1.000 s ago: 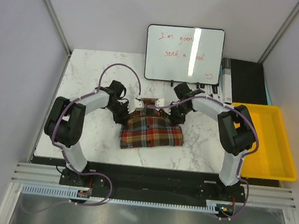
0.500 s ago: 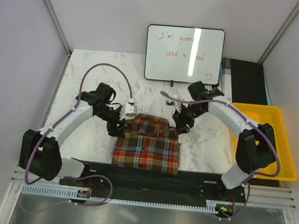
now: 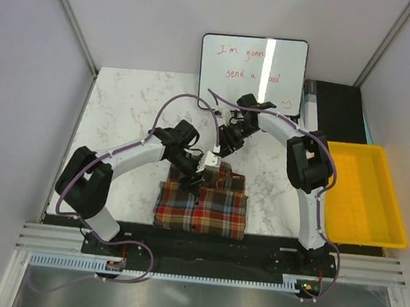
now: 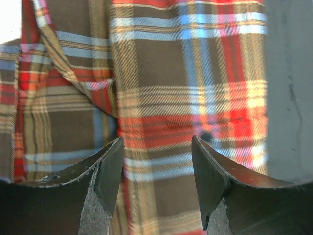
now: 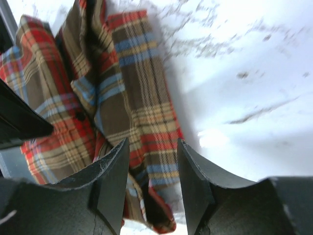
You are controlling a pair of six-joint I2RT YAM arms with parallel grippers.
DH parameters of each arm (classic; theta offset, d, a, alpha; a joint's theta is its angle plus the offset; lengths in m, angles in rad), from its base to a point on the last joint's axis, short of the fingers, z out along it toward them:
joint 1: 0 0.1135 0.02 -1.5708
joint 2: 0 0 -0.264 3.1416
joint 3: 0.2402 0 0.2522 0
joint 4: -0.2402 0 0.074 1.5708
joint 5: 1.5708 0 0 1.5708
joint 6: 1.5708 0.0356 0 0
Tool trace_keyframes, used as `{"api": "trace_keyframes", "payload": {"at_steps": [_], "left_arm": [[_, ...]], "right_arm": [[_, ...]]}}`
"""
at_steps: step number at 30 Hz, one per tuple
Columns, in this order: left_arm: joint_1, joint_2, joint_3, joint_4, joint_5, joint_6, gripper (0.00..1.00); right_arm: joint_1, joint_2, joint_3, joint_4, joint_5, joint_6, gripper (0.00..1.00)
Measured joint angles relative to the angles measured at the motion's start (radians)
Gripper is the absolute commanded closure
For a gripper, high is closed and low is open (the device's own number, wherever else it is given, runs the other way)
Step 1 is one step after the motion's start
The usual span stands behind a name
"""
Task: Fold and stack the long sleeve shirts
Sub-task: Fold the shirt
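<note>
One long sleeve shirt (image 3: pixel 201 211), red-orange plaid, lies folded flat near the table's front edge. My left gripper (image 3: pixel 194 176) hovers over its far half. In the left wrist view its jaws (image 4: pixel 156 142) stand open with only the plaid cloth (image 4: pixel 161 73) below them. My right gripper (image 3: pixel 222 149) hangs just beyond the shirt's far edge, by the collar. Its jaws (image 5: pixel 152 144) are also open, above a rumpled fold of the shirt (image 5: pixel 142 98) where the cloth meets bare marble. Neither gripper holds anything.
A whiteboard (image 3: pixel 252 75) stands at the back of the marble table (image 3: pixel 122 109). A yellow bin (image 3: pixel 364 194) sits off the right edge, with a black box (image 3: pixel 336 112) behind it. Both forearms converge above the shirt's far edge.
Both grippers have opened and let go of the shirt, which now lies flat nearer the front. The left gripper has moved right over the shirt; the right one has swung left toward the collar.
</note>
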Motion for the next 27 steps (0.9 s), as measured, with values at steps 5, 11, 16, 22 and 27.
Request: {"api": "trace_keyframes", "payload": {"at_steps": [5, 11, 16, 22, 27], "left_arm": [[-0.013, 0.077, 0.038, 0.048, -0.007, -0.015, 0.36], [-0.028, 0.121, 0.049, 0.068, -0.011, -0.016, 0.37], [-0.031, 0.137, 0.049, 0.066, -0.014, -0.016, 0.38], [-0.036, 0.141, 0.049, 0.048, -0.015, -0.020, 0.69], [-0.041, 0.156, 0.062, 0.005, -0.014, -0.021, 0.97]], "right_arm": [[0.022, 0.036, 0.051, 0.027, 0.016, 0.032, 0.60], [0.061, 0.061, 0.050, 0.044, 0.014, 0.045, 0.66], [0.079, 0.092, 0.042, 0.051, 0.017, 0.044, 0.71], [0.079, 0.106, 0.027, 0.057, 0.019, 0.037, 0.77], [0.079, 0.106, 0.018, 0.064, 0.016, 0.023, 0.83]]}}
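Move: For the left hand, the inner rim of the shirt's near fold lies just 1 cm to its right, level with it fore and aft and about 3 cm below; a shirt button sits some 5 cm back, neither left nor right. For the right hand, the shirt's far edge is about 3 cm left, 1 cm back and 4 cm below, with the shirt's far right corner roughly 9 cm back and 8 cm right. Both hands sink 3–4 cm, closing to pinch the shirt: left at the near fold's rim, right at the far edge. ##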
